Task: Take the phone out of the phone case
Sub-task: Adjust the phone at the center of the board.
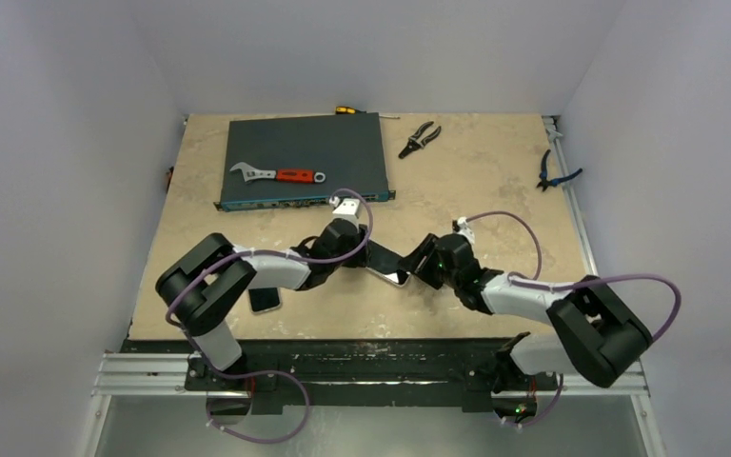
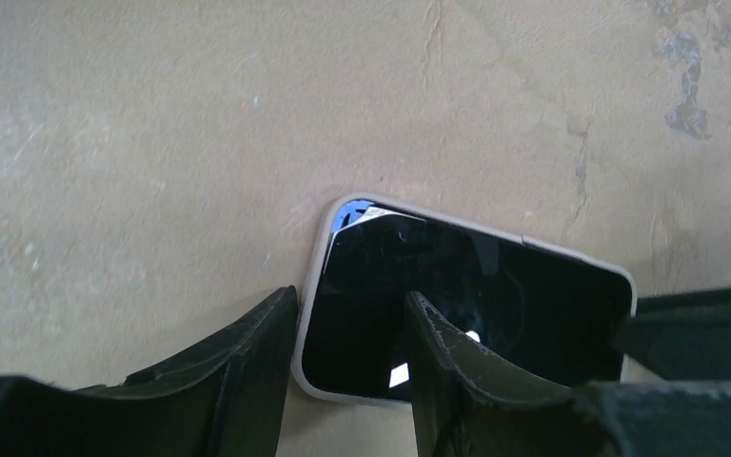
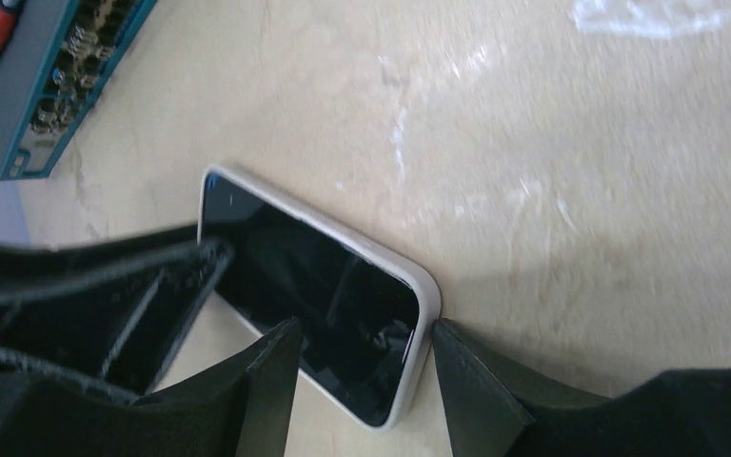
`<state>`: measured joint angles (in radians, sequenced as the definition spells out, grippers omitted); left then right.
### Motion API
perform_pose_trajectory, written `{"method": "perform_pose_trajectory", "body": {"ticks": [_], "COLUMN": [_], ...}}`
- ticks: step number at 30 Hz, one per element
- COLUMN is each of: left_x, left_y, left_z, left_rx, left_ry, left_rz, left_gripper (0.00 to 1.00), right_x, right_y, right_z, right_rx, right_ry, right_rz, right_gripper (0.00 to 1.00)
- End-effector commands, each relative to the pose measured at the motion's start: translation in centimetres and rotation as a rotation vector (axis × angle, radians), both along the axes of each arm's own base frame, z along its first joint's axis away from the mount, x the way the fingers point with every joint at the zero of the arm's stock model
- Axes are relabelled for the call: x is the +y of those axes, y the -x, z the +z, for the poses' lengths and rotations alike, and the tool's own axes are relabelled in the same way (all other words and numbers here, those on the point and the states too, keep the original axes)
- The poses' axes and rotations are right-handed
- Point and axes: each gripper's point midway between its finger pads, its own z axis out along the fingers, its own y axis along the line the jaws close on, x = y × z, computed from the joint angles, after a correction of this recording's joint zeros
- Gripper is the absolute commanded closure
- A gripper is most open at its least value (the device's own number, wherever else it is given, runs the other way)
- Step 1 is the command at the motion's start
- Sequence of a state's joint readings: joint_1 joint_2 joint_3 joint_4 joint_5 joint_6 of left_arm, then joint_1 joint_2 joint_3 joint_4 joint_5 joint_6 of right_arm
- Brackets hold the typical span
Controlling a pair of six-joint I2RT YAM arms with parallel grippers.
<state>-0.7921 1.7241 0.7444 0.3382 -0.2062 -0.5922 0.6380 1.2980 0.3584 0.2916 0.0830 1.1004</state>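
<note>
The phone point(image 1: 387, 269), black screen up, lies flat on the table in its white phone case point(image 2: 316, 286) between my two arms. My left gripper point(image 2: 352, 293) stands open over one end: one finger point(image 2: 247, 352) is outside the case's short edge, the other point(image 2: 457, 362) over the screen point(image 2: 514, 286). My right gripper point(image 3: 360, 328) is open astride the opposite end, one finger point(image 3: 476, 381) against the case's corner point(image 3: 423, 290), the other point(image 3: 266, 381) at the screen's point(image 3: 343, 286) near edge. In the top view, the left gripper point(image 1: 357, 259) and right gripper point(image 1: 419, 270) flank the phone.
A blue-grey network switch point(image 1: 343, 143) at the back carries a red-handled wrench point(image 1: 281, 175). Black pliers point(image 1: 419, 139), a screwdriver point(image 1: 347, 110) and blue-handled cutters point(image 1: 554, 171) lie farther back and to the right. Another dark phone-like slab point(image 1: 265, 300) lies by the left arm.
</note>
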Motion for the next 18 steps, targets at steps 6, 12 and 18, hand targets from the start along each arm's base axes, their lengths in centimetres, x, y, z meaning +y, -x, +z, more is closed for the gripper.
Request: {"method": "perform_pose_trajectory", "body": {"ticks": [6, 12, 18], "left_x": [4.2, 7.5, 7.1], "left_y": [6.4, 5.6, 1.5], "left_z": [-1.1, 2.4, 8.1], "left_rx": [0.114, 0.025, -0.112], "left_ry": [0.059, 0.029, 0.016], "left_rz": [0.116, 0.252, 0.282], "left_gripper": [0.57, 0.46, 0.3], "right_x": [1.7, -0.3, -2.0], "right_y": [-5.1, -5.1, -0.6], "right_z": [0.7, 3.1, 3.9], "right_rx": [-0.038, -0.09, -0.11], "right_ry": [0.082, 0.149, 0.09], "right_rz": [0.038, 0.016, 0.025], "right_gripper": [0.41, 0.24, 0.2]}}
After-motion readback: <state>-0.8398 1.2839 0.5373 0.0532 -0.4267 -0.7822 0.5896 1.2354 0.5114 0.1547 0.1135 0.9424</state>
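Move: The phone in its case lies slanted between the hands, its near right end at the right fingers. Its middle is about 6 cm right of the left hand and 2 cm back; from the right hand, about 6 cm left and 2 cm ahead, in both cases 1–2 cm lower. The second phone lies some 25 cm left of the left hand and 8 cm back; the network box's middle is about 24 cm ahead and 13 cm left of the left hand. The cased phone is turned from both ends at once, low over the board: the left hand draws its left end back some 6 cm and leftward, while the right hand pushes its right end forward about 5 cm. Then both grippers open wider, come free and rise 4–5 cm, the left still drifting left. ##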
